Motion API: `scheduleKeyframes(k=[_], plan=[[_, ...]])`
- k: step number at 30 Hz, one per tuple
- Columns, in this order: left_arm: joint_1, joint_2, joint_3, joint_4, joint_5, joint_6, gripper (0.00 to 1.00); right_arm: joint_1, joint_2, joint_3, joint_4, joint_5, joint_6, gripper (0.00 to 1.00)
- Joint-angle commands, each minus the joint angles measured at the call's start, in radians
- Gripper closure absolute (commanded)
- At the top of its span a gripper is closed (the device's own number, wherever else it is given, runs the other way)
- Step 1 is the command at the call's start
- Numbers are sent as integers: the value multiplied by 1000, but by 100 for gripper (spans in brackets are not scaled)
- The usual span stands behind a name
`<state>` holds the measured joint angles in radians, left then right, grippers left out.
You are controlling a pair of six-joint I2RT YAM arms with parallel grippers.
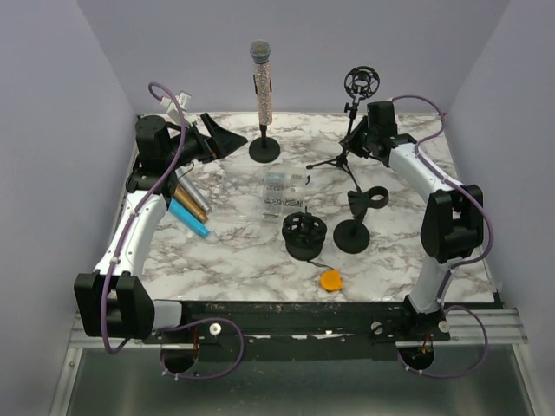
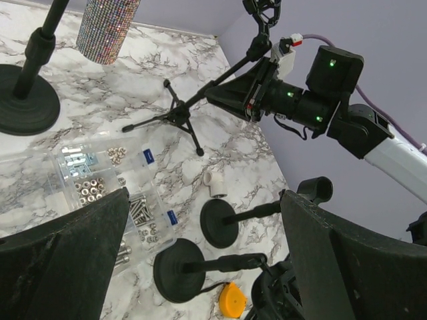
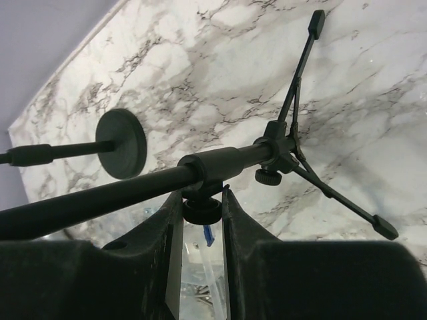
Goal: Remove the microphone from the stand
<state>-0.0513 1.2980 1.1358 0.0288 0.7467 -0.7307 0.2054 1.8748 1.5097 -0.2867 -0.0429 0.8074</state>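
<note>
The glittery microphone point(image 1: 262, 82) stands upright in its round-based black stand point(image 1: 264, 149) at the back centre. It also shows at the top left of the left wrist view point(image 2: 107, 27). My left gripper point(image 1: 227, 146) is open and empty, left of the stand's base and apart from it; in its own view it point(image 2: 203, 227) looks over the table. My right gripper point(image 1: 360, 139) is shut on the clamp knob point(image 3: 202, 210) of a black tripod stand point(image 1: 342, 158), its fingers point(image 3: 240, 227) on both sides of the knob.
A clear box of screws point(image 1: 282, 192), a black shock mount point(image 1: 304, 236), a short clip stand point(image 1: 355, 224) and an orange tape measure point(image 1: 330, 280) lie mid-table. Blue and gold tubes point(image 1: 189, 210) lie at the left. A white pipe elbow point(image 2: 215, 183) lies near the box.
</note>
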Motion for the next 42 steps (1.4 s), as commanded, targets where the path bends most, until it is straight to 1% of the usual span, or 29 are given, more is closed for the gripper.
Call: scheduleKeyframes(k=[1, 5, 7, 11, 12, 14, 18, 19, 23, 25, 27, 28, 33, 40, 42], plan=[[8, 13, -5, 24, 35, -10, 7, 22, -6, 41, -130, 178, -77, 83], [8, 12, -6, 23, 34, -9, 7, 23, -16, 46, -119, 157, -80, 81], [8, 13, -8, 24, 35, -8, 7, 23, -25, 47, -106, 126, -77, 72], [8, 13, -6, 24, 35, -8, 7, 20, -67, 41, -88, 83, -81, 51], [7, 14, -5, 24, 35, -8, 7, 18, -86, 35, -84, 73, -83, 47], [8, 13, -5, 24, 37, -10, 7, 7, -116, 14, -81, 50, -77, 44], [7, 18, -12, 39, 49, -25, 7, -57, -191, -86, -22, -112, -43, 39], [7, 18, -13, 41, 49, -27, 7, -79, -213, -117, -1, -150, -34, 36], [7, 17, -14, 45, 52, -31, 7, -140, -290, -205, 96, -309, -26, 18], [7, 18, -17, 60, 62, -39, 7, -163, -314, -211, 122, -360, -20, 16], [8, 21, -19, 70, 70, -45, 7, -181, -320, -189, 132, -389, -17, 9], [7, 23, -19, 71, 72, -48, 7, -189, -312, -163, 132, -404, -16, 8], [8, 25, -19, 73, 77, -49, 7, -201, -222, -23, 124, -493, 19, 7], [7, 24, -17, 70, 75, -46, 7, -201, -113, 70, 139, -509, 57, 8], [7, 23, -16, 68, 75, -46, 7, -201, -89, 67, 143, -518, 62, 17]])
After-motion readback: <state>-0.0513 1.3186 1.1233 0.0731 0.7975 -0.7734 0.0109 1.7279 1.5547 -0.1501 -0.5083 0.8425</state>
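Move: Between the right hand's barely parted fingertips sits the knob on the tripod stand's pole. The joint at the pole top is about 12 cm above, 5 cm ahead and 1 cm left; the empty round mount lies some 11 cm ahead, 1 cm right and 14 cm up. The jewelled microphone is roughly 23 cm left and 8 cm ahead. From the left hand, the pole-top joint lies around 27 cm right, 16 cm ahead and slightly lower. Finishing the knob's twist with a last few degrees, the right hand opens its fingers almost fully and comes free, drawing back and to the right by about 5 cm each while rising. It then swings forward and a little left, still climbing, towards the pole-top joint, some 14 cm higher in all, with the fingertips tilting up roughly 15 degrees and turning a bit counter-clockwise. ##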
